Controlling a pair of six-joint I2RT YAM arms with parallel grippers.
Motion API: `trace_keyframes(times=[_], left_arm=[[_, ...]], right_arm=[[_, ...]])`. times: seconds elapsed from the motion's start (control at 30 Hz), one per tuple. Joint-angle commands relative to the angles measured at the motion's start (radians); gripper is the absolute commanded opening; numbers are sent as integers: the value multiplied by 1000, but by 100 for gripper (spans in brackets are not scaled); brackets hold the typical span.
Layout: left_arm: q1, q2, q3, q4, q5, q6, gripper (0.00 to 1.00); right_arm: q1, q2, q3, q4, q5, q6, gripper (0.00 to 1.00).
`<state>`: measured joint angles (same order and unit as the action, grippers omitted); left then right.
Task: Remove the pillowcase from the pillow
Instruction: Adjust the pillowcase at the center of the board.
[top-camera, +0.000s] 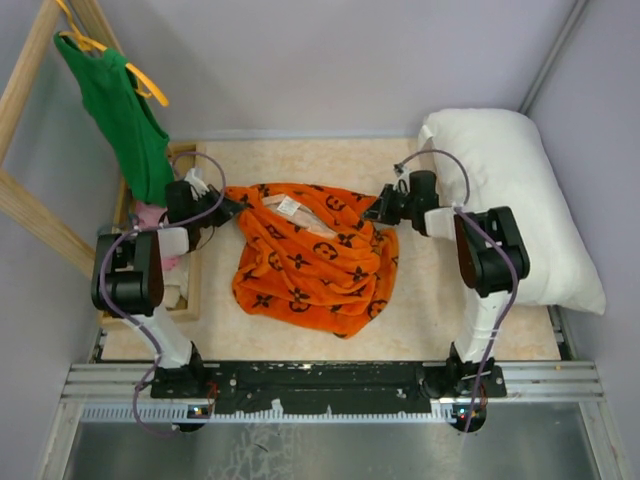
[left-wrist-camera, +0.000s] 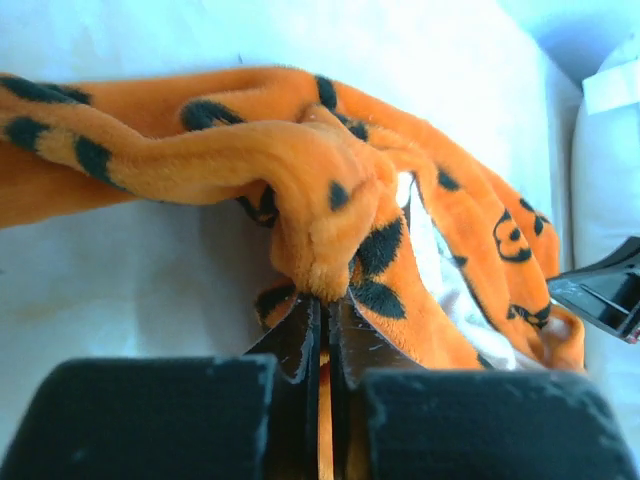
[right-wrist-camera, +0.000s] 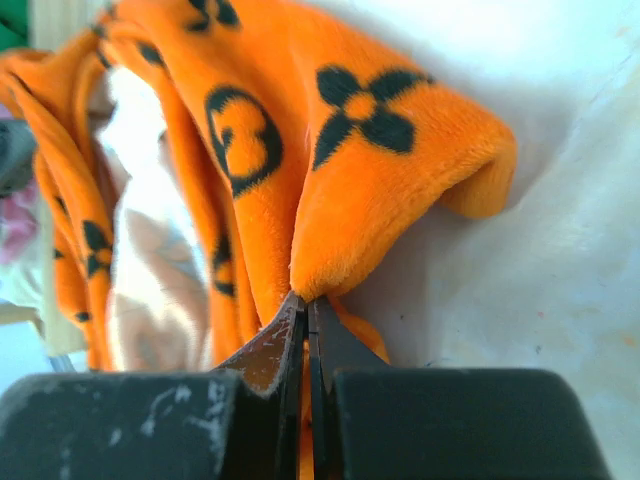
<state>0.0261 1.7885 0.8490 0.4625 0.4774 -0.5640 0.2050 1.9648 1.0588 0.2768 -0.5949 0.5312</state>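
Observation:
The orange pillowcase (top-camera: 310, 265) with black motifs lies crumpled in the middle of the table, apart from the pillow. The plump white pillow (top-camera: 510, 190) rests at the right side, behind my right arm. My left gripper (top-camera: 232, 205) is shut on the pillowcase's far left corner; in the left wrist view the jaws (left-wrist-camera: 325, 300) pinch a fuzzy orange fold (left-wrist-camera: 310, 200). My right gripper (top-camera: 378, 212) is shut on the far right corner, and the right wrist view shows orange fabric (right-wrist-camera: 380, 180) clamped at the tips (right-wrist-camera: 305, 300). Pale lining shows in the case's mouth (top-camera: 290, 207).
A green tank top (top-camera: 125, 120) hangs on a yellow hanger from a wooden frame (top-camera: 25, 90) at the back left. A pink cloth (top-camera: 150, 215) and a wooden box (top-camera: 192, 300) sit by the left arm. A black rail (top-camera: 330, 375) runs along the near edge.

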Motion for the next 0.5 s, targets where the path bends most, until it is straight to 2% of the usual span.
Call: trace_keyframes(times=[0.0, 0.1, 0.2, 0.37, 0.47], left_arm=[[61, -145, 40, 81, 53, -34, 0], [61, -300, 101, -62, -48, 34, 0], [60, -441, 135, -150, -141, 89, 0], [62, -615, 132, -217, -245, 164, 0], [62, -670, 174, -266, -270, 199, 0]], right_arm=[[-103, -249, 18, 69, -54, 94, 0], [-182, -422, 61, 14, -15, 120, 0], [-198, -529, 103, -69, 58, 106, 0], [-199, -634, 107, -88, 87, 129, 0], [-199, -625, 221, -138, 70, 117, 0]])
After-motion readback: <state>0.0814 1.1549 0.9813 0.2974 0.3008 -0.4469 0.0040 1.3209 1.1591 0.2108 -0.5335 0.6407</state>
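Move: Each gripper already has the pillowcase's far edge pinched, the hands some 33 cm apart. From the left hand the pillowcase's middle lies about 20 cm right, 13 back and 4 lower; the pink cloth is about 16 cm left and 5 back. From the right hand that middle is roughly 14 cm left, 11 back and 3 lower, while the white pillow's middle stands some 33 cm right, 2 ahead and 4 higher. Keep both grippers shut on the pillowcase's far corners and hoist them together fast, about 30 cm nearly straight up off the board. Spread them as they climb, the right hand going some 10 cm right towards the pillow and the left about half as far left, and tip both sets of fingers up roughly 35 degrees. ##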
